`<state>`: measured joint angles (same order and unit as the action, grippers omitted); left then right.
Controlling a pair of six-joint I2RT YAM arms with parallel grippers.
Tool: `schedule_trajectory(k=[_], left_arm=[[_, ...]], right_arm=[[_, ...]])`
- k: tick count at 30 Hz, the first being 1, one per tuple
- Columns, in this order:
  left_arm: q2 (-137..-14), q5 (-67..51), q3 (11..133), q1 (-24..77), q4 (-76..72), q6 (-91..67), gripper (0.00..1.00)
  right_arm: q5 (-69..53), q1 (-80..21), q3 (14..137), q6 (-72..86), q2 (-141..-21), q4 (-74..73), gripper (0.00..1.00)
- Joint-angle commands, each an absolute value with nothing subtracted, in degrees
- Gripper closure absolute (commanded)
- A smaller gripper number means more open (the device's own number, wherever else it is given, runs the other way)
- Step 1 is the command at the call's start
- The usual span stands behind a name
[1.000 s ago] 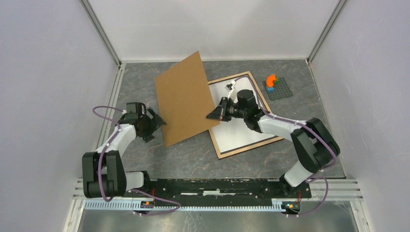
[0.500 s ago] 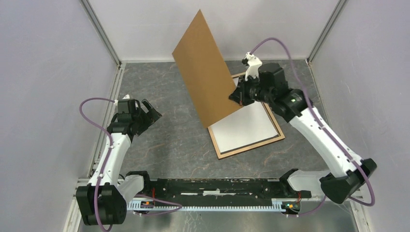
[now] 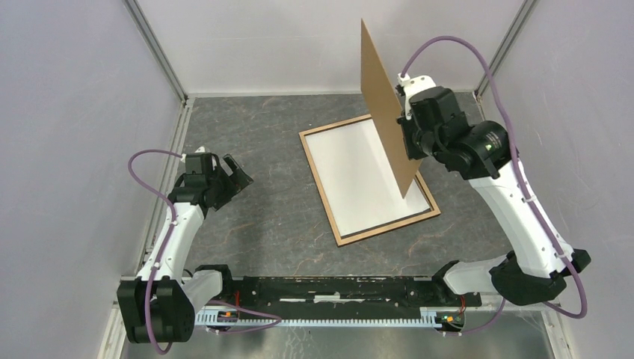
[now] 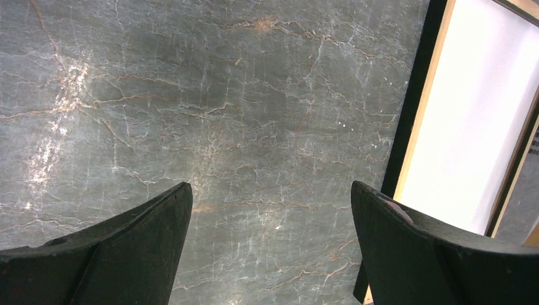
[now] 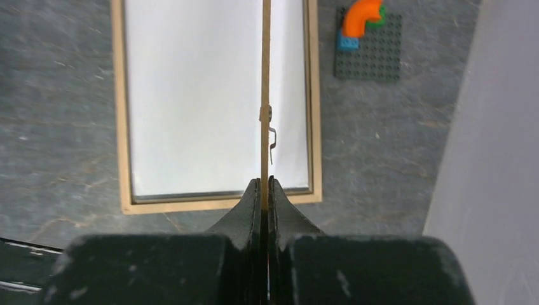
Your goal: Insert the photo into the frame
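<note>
The frame [image 3: 321, 188] lies flat on the table with a light wood rim, and a white surface [image 3: 351, 176] fills its opening. No printed photo is in view. My right gripper [image 3: 408, 140] is shut on the edge of a brown backing panel [image 3: 385, 105], holding it upright above the frame's right side. The right wrist view shows the panel [image 5: 265, 76] edge-on between the shut fingers of that gripper [image 5: 264, 181], over the frame [image 5: 216, 204]. My left gripper [image 3: 239, 176] hangs open and empty over bare table left of the frame; in its own view this gripper [image 4: 270, 187] has the frame [image 4: 407, 127] at the right.
A small grey studded plate [image 5: 375, 57] with an orange piece [image 5: 361, 16] sits beyond the frame's far right corner. White walls close in the table on the left, back and right. A small metal clip [image 5: 272, 143] sticks out of the panel's face.
The right arm has swung the brown panel from leaning over the frame's left side to standing upright over its right side, baring the white surface. The left gripper rose a little higher over the table.
</note>
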<state>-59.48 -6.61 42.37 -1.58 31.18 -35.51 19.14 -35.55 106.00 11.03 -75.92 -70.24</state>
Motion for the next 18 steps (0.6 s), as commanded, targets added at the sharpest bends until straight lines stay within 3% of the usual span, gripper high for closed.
schedule_trajectory(k=[1, 18], left_arm=[[-59.8, -7.9, 42.9, -1.2, 28.9, -33.9, 0.0], [-60.9, -7.7, 42.6, -1.0, 28.6, -33.5, 0.0]], right_arm=[[32.5, -40.4, 105.3, 14.1, -76.2, -71.9, 1.0], [56.6, -56.0, 95.5, 24.7, -86.6, -71.0, 1.0]])
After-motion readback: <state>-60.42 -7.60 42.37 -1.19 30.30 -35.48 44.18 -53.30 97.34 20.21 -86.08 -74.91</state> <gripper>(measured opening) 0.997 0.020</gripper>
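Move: Pinching the brown board by one edge, the shut right fingers hang high over the table. The middle of the frame, already holding a white sheet, lies about 11 cm ahead, 10 cm to their left and some 35 cm below. The dark baseplate with the orange toy stands roughly 28 cm ahead and 16 cm right of the right fingers, also at table level. From the left hand, the frame's middle is about 10 cm ahead, 43 cm to the right and 12 cm lower. Sinking about 8 cm towards the frame, the right hand first eases slightly back, then swings some 3 cm to the left while rolling steadily about 20 degrees so that its left side drops. The closed fingers keep their pinch on the board's edge and bring the steeply held board down over the right part of the frame. ##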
